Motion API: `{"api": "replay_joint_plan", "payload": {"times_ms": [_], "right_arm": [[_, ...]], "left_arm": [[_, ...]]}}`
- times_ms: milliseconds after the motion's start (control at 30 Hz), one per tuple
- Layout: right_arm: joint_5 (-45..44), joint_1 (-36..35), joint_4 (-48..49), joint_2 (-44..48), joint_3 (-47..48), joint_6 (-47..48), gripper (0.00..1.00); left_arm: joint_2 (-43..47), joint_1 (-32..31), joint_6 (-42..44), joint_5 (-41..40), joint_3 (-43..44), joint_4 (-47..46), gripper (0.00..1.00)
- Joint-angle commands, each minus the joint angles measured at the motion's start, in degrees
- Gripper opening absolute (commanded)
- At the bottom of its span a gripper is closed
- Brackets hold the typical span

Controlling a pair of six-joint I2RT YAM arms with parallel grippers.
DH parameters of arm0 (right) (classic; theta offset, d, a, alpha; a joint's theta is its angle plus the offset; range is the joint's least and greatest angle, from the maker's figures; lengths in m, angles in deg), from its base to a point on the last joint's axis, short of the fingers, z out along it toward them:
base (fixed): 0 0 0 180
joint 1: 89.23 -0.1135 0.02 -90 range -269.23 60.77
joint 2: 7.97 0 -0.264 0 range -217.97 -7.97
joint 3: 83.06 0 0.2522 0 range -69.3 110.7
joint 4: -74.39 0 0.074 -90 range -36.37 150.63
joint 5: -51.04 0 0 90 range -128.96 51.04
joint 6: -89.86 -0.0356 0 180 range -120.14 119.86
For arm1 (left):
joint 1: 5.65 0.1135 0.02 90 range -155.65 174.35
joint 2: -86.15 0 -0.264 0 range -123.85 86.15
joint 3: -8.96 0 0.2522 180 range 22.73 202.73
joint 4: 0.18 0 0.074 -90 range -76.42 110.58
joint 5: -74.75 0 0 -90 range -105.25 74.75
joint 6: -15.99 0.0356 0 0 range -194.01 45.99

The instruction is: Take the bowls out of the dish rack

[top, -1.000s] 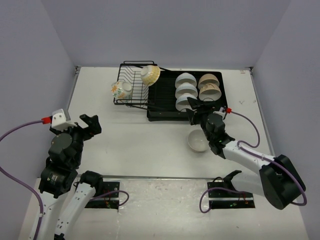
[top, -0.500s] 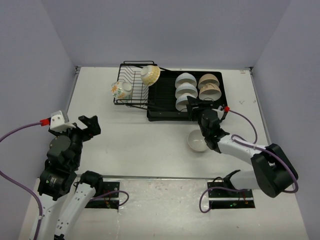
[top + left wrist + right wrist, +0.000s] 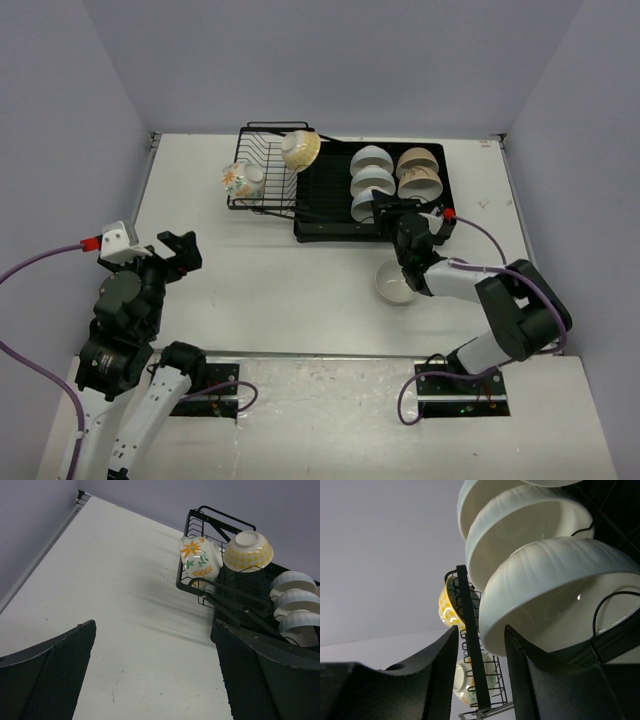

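The black dish rack has a wire basket (image 3: 264, 178) joined to a tray (image 3: 325, 205). The basket holds a flowered bowl (image 3: 237, 180) and a yellow patterned bowl (image 3: 300, 150). The tray holds three white bowls (image 3: 371, 181) in a row and beige bowls (image 3: 418, 172) beside them. My right gripper (image 3: 384, 208) is open at the tray's near edge. In the right wrist view its fingers (image 3: 439, 675) straddle the rim of the nearest white bowl (image 3: 545, 595). My left gripper (image 3: 176, 250) is open and empty, raised over the table's left side.
One white bowl (image 3: 394, 284) stands upright on the table just in front of the tray, beside my right arm. The left wrist view shows bare table below the left gripper (image 3: 155, 645), with the flowered bowl (image 3: 197, 557) and yellow bowl (image 3: 248, 550) far ahead.
My right gripper has moved a little lower at the tray's near edge, by the nearest white bowl. The left arm has hardly moved.
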Motion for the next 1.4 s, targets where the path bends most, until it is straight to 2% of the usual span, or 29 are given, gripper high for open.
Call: {"api": "replay_joint_plan", "payload": {"times_ms": [0, 133, 367, 733, 900, 1033, 1167, 1367], "right_arm": [[-0.64, 0.50, 9.68, -2.78, 1.96, 2.02, 0.42], [-0.72, 0.93, 13.91, -5.60, 1.52, 0.88, 0.35], [-0.11, 1.38, 22.34, -10.61, 1.00, 0.00, 0.33], [0.15, 1.90, 26.48, -14.31, 0.47, -2.46, 0.25], [0.59, 2.34, 29.12, -15.54, -0.06, -3.16, 0.15], [0.77, 2.34, 30.35, -15.89, -0.76, -4.56, 0.13], [0.51, 2.43, 32.98, -16.07, -2.08, -5.27, 0.00], [1.03, 2.34, 37.02, -16.24, -2.26, -3.96, 0.00]], "left_arm": [[0.09, -0.37, 0.67, -0.29, -0.38, -1.87, 1.00], [-0.09, -0.63, 0.67, -0.12, -0.29, -1.87, 1.00], [-0.53, -0.89, 0.67, 0.06, -0.38, -1.69, 1.00], [-1.14, -0.98, 0.67, 0.06, -0.29, -1.78, 1.00], [-1.32, -0.98, 0.75, -0.03, -0.29, -1.69, 1.00], [-1.50, -0.98, 0.76, 0.06, -0.29, -1.78, 1.00], [-1.67, -0.98, 0.76, 0.15, -0.38, -1.87, 1.00], [-1.76, -0.98, 0.76, 0.15, -0.29, -1.87, 1.00]]}}
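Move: The front white bowl of the white column is the right hand's aim: its middle is about 4 cm ahead, 1 cm to the left and 5 cm below, with its upper rim just in front of the parted fingertips. The next white bowl stands some 6 cm beyond it, and the nearest brown bowl about 11 cm to the right of that next one. The unloaded bowl lies on the table roughly 14 cm back and 4 cm right. From the left hand the front white bowl is about 24 cm ahead and 43 cm right. Forward over the upper rim of the front white bowl the right hand eases about 2.5 cm, slowing, then slips back by about half a centimetre. The fingers keep closing until they pinch the bowl's wall at the rim, while the wrist rolls left side up and tips its fingers upward, each some 10 degrees. ##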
